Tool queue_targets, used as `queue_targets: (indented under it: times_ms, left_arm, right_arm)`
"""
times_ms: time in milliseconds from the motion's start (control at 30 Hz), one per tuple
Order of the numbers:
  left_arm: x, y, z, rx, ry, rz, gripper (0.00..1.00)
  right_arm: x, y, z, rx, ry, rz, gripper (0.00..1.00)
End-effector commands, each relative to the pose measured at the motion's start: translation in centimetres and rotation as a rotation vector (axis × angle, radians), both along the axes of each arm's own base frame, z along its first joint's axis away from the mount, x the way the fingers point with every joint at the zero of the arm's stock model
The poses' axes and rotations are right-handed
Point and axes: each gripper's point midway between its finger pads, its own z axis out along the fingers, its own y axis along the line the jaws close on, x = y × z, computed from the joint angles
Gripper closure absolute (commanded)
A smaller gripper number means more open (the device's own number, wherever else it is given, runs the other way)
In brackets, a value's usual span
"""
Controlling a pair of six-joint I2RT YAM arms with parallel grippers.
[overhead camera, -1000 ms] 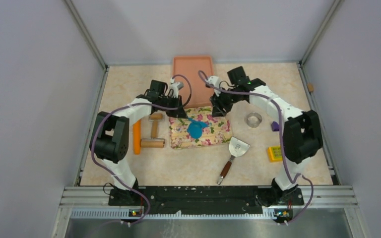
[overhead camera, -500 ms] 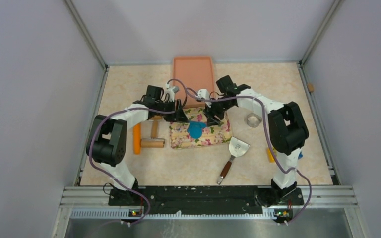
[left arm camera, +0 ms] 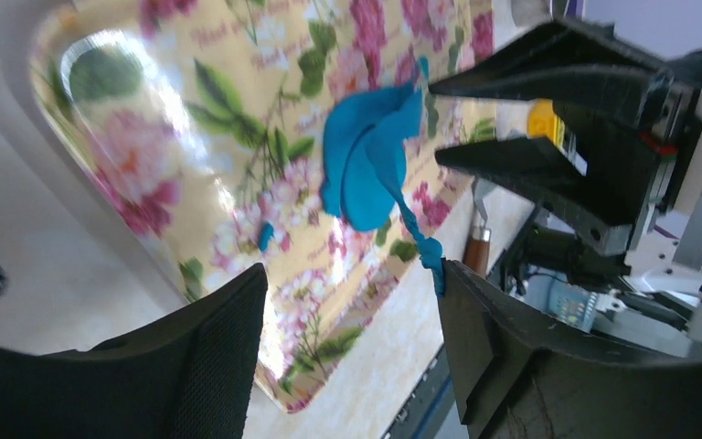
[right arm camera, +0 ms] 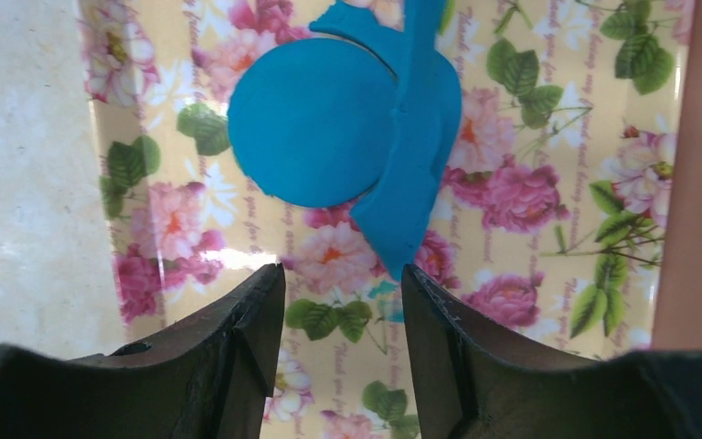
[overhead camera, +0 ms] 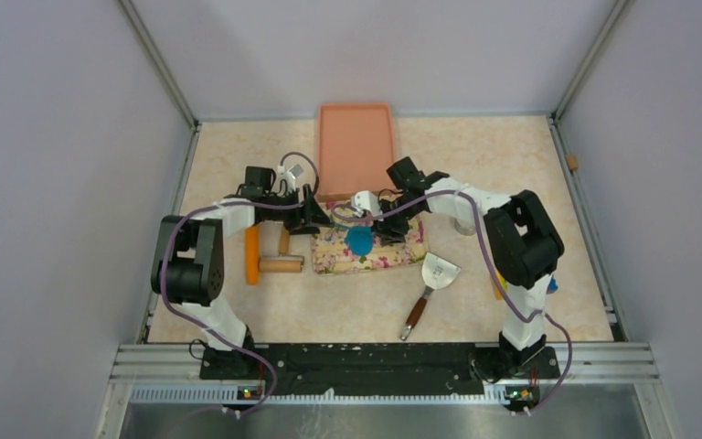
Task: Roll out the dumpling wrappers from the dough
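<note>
A neatly round blue dumpling wrapper [right arm camera: 315,119] lies on the floral mat [right arm camera: 548,110]. A ragged scrap of blue dough [right arm camera: 416,174] lies against its right side and partly over it. In the top view the blue mass [overhead camera: 361,240] sits mid-mat. My right gripper [right arm camera: 343,274] is open just above the mat, the scrap's tip at its right finger; it hovers at the mat's far edge [overhead camera: 377,227]. My left gripper [left arm camera: 352,274] is open at the mat's far left corner [overhead camera: 318,218]. A thin strand of dough [left arm camera: 420,240] runs from the mass [left arm camera: 366,160] to its right finger.
An orange tray [overhead camera: 356,137] lies behind the mat. A wooden rolling pin [overhead camera: 281,264] and an orange stick [overhead camera: 252,256] lie left of the mat. A metal spatula [overhead camera: 434,274] lies at its front right. The enclosure walls stand on both sides.
Both grippers came down onto the far edge of the mat. The right gripper moved left and nearer over the blue dough; the left arm shifted left.
</note>
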Motion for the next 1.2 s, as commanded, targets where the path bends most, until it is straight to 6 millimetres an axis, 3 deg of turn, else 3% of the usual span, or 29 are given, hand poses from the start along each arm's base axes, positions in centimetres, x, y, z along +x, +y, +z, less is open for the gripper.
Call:
queue_targets:
  times_ms: [0,200,467,633,833,967,1167]
  left_arm:
    - [-1.4,-0.8,1.9,-0.080,-0.016,-0.028,0.29]
    - [-1.3,-0.7,1.8,-0.073,-0.013,-0.018,0.29]
    - [-0.4,-0.2,0.9,-0.035,0.018,0.040,0.29]
    - [0.4,0.2,0.8,-0.020,0.019,0.072,0.29]
    - [1.0,0.3,1.1,-0.021,0.008,0.074,0.29]
    - [1.1,0.3,1.1,-0.021,0.006,0.075,0.29]
    - [1.4,0.5,1.4,-0.021,-0.005,0.078,0.29]
  right_arm:
    - [1.9,1.3,0.9,0.036,-0.135,0.033,0.50]
    - [2.7,1.4,0.3,0.017,-0.159,0.031,0.53]
    - [1.5,1.9,-1.0,-0.002,-0.130,0.102,0.53]
    - [1.7,2.6,-1.4,-0.001,-0.143,0.097,0.54]
    - [2.6,2.9,-1.4,-0.010,-0.161,0.075,0.69]
    - [3.5,3.1,-0.4,-0.002,-0.199,0.058,0.81]
    - [5.1,4.3,2.6,0.060,-0.262,0.010,0.86]
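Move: Just ahead and to the left of the right hand, about 2 cm forward, 3 cm left and 1 cm lower, lies the near end of the blue dough strip; its far end is stuck to a finger of the left hand. The round wrapper's middle is some 6 cm left of the right hand and 1 cm back; the spatula blade is about 7 cm back and 12 cm right. From the left hand, the strip's near end lies about 10 cm right, 1 cm back and 5 cm below. Easing forward about 2 cm with half-open fingers, the right hand sinks 1 cm, shifts some 2 cm left and closes, pinching the near end of the dough strip beside the round wrapper. The left hand first draws back nearly 2 cm, then creeps forward again, its fingers staying open as the strip comes free of them. ##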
